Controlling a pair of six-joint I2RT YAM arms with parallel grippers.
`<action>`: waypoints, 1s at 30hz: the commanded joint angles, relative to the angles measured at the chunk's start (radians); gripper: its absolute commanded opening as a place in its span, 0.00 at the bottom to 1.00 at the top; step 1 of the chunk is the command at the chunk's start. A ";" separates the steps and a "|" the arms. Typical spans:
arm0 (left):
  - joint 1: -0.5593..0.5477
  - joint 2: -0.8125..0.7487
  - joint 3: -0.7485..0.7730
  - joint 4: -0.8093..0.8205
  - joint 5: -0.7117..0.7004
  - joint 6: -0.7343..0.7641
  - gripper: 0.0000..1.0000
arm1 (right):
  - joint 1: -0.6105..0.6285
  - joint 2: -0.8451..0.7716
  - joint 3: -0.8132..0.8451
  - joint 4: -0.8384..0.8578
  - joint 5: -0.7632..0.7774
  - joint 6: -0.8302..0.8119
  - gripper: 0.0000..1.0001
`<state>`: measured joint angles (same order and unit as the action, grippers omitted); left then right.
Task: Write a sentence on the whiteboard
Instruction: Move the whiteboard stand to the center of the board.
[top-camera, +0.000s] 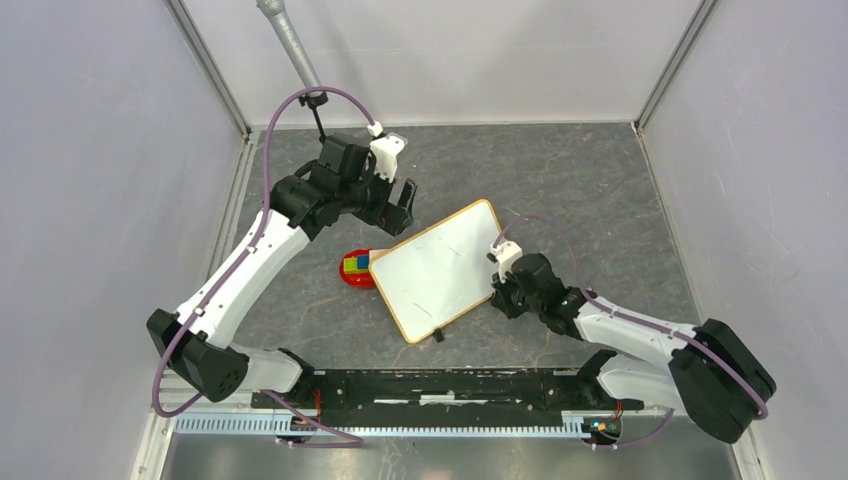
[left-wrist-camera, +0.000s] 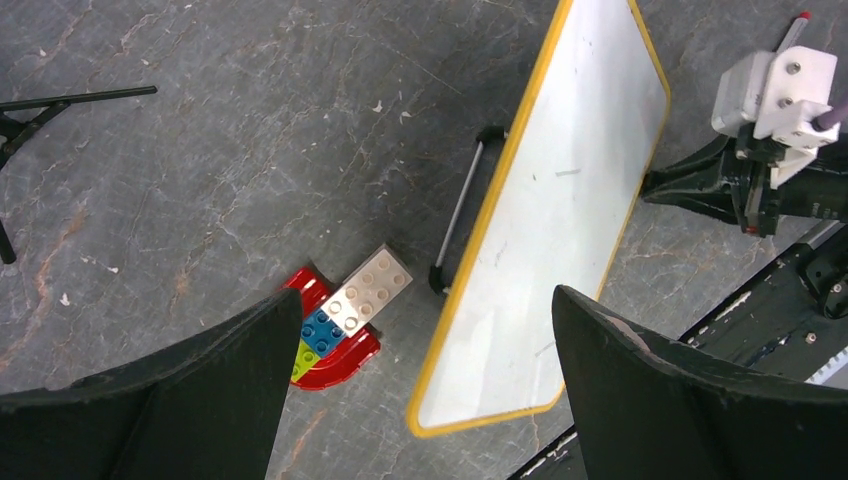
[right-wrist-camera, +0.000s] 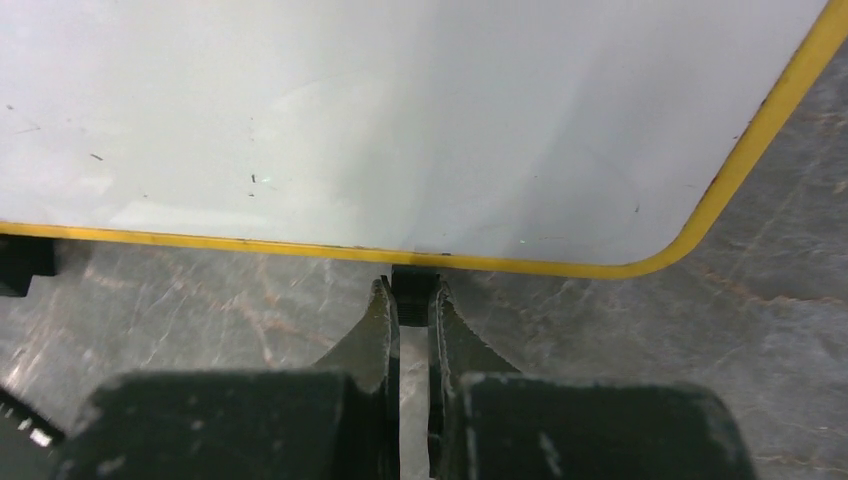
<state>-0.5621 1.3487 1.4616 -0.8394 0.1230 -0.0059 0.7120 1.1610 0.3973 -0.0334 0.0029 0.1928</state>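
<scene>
The whiteboard (top-camera: 440, 270) lies tilted at the table's middle, a white face in a thin yellow-orange frame. No sentence shows on it, only faint specks (right-wrist-camera: 250, 178). My right gripper (top-camera: 503, 292) sits at the board's right edge. In the right wrist view the gripper (right-wrist-camera: 411, 290) is shut just short of a small black clip foot (right-wrist-camera: 412, 272) under the frame. My left gripper (top-camera: 400, 205) hovers open above the board's far-left corner. Below that gripper (left-wrist-camera: 428, 300) the board (left-wrist-camera: 560, 220) runs between its wide-apart fingers (left-wrist-camera: 640, 390), untouched.
A red curved plate with stacked toy bricks (top-camera: 355, 268) lies against the board's left side, also seen from the left wrist (left-wrist-camera: 335, 325). A black wire stand (left-wrist-camera: 458, 215) lies beside the frame. A grey pole (top-camera: 290, 40) rises at the back left. Walls enclose the table.
</scene>
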 joint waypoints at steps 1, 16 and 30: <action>0.006 0.010 0.022 0.007 0.033 0.028 1.00 | 0.029 -0.076 -0.112 -0.162 -0.230 0.032 0.06; 0.006 0.005 0.039 -0.008 0.098 0.026 1.00 | -0.047 -0.225 0.102 -0.365 -0.389 -0.232 0.64; 0.007 -0.013 0.066 0.008 0.167 0.036 1.00 | -0.274 -0.038 0.568 -0.770 -0.456 -0.888 0.98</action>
<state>-0.5602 1.3636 1.4719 -0.8585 0.2455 -0.0063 0.4984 1.0451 0.8856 -0.5575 -0.4152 -0.3279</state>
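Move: The whiteboard's near right foot is already pinched in the right hand's shut fingertips; the board's middle lies about 4 cm ahead, 11 cm left and some 5 cm higher. Its other front foot sits roughly 12 cm left and 7 cm back; the red marker lies about 14 cm right, level. From the open, waiting left hand, the whiteboard's middle is some 7 cm right, 5 cm back and 19 cm below. The whiteboard stand is drawn a last short way back towards the bases by its right foot, and the right fingers open wide and let the foot go. The right hand first travels back about 6 cm, low over the table, then climbs some 15 cm while swinging forward again to above the board's right end, turning roughly 25 degrees counter-clockwise. ##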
